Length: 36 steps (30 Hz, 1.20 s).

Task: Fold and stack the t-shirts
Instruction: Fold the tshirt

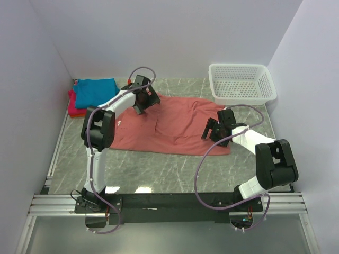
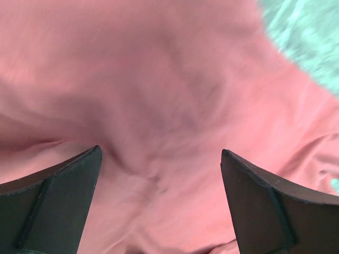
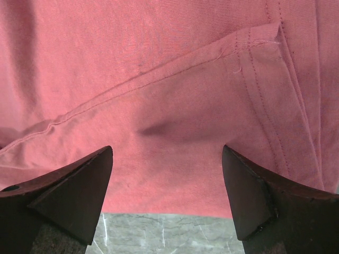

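The salmon-red t-shirt [image 1: 169, 127] lies spread and wrinkled across the middle of the table. My left gripper [image 1: 144, 102] hovers over its far left part, open; in the left wrist view its two fingers [image 2: 63, 196] frame blurred red cloth [image 2: 159, 106] with nothing between them. My right gripper [image 1: 212, 132] is open over the shirt's near right edge, where the right wrist view shows a stitched hem [image 3: 254, 42] and the cloth's edge [image 3: 164, 190] meeting the marble. A teal-blue t-shirt [image 1: 95, 90] sits folded on a magenta-pink one [image 1: 74, 108] at the far left corner.
A white mesh basket [image 1: 242, 83] stands at the far right corner. White walls close in the table at the left, back and right. Grey marble tabletop [image 1: 159, 169] shows in front of the shirt, with the arm bases [image 1: 169, 203] at the near edge.
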Motion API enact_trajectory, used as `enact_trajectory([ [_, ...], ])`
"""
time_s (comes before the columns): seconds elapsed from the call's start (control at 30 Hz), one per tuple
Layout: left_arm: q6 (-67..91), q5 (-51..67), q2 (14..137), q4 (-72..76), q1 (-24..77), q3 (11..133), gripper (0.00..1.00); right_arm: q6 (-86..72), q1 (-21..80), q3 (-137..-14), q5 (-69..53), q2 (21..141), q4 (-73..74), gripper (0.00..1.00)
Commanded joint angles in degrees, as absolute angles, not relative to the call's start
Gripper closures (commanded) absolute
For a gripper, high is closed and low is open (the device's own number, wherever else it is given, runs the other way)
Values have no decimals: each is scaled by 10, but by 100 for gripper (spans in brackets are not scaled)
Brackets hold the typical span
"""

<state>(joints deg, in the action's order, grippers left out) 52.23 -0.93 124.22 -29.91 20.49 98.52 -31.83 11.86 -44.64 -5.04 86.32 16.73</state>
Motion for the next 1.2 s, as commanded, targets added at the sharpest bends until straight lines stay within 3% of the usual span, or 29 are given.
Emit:
enact_trajectory([
  [0.0,497,-34,1238,-295,209,1047,1,-316,121,-439,-37,849,155,10],
  [0.2,466,-98,1190,-344,210,1028,1,-312,121,-435,-45,841,149,10],
  [0.5,484,-123,1029,-256,207,777,1,-294,121,-454,-32,836,151,10],
  [0.87,534,-138,1067,-299,187,680,1,-328,120,-421,-18,865,162,10],
  [1.17,626,-107,977,-328,187,487,0,-389,118,-318,-31,764,235,9],
])
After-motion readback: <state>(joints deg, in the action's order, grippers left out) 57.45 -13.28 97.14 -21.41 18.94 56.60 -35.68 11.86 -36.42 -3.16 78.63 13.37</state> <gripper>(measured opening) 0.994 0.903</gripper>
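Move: Behind and to the left of the left hand lies the t-shirt's left part, its middle some 11 cm back, 9 cm left and 3 cm below; the collar label is about 9 cm back and 15 cm left, the near-left corner 20 cm back and 17 cm left, the blue folded shirt 5 cm ahead and 25 cm left. Under the right hand is the t-shirt's right part, whose near-right corner is roughly 8 cm back and 6 cm right of that hand. Swinging back and left over the t-shirt with open fingers, after a short rise of 2 to 3 cm, the left hand drops about 5 cm onto its left part and, fingertips on the cloth, drags some 3 cm towards the base. The right hand keeps its open fingertips on the right part, then draws back about 2.5 cm together with it. ##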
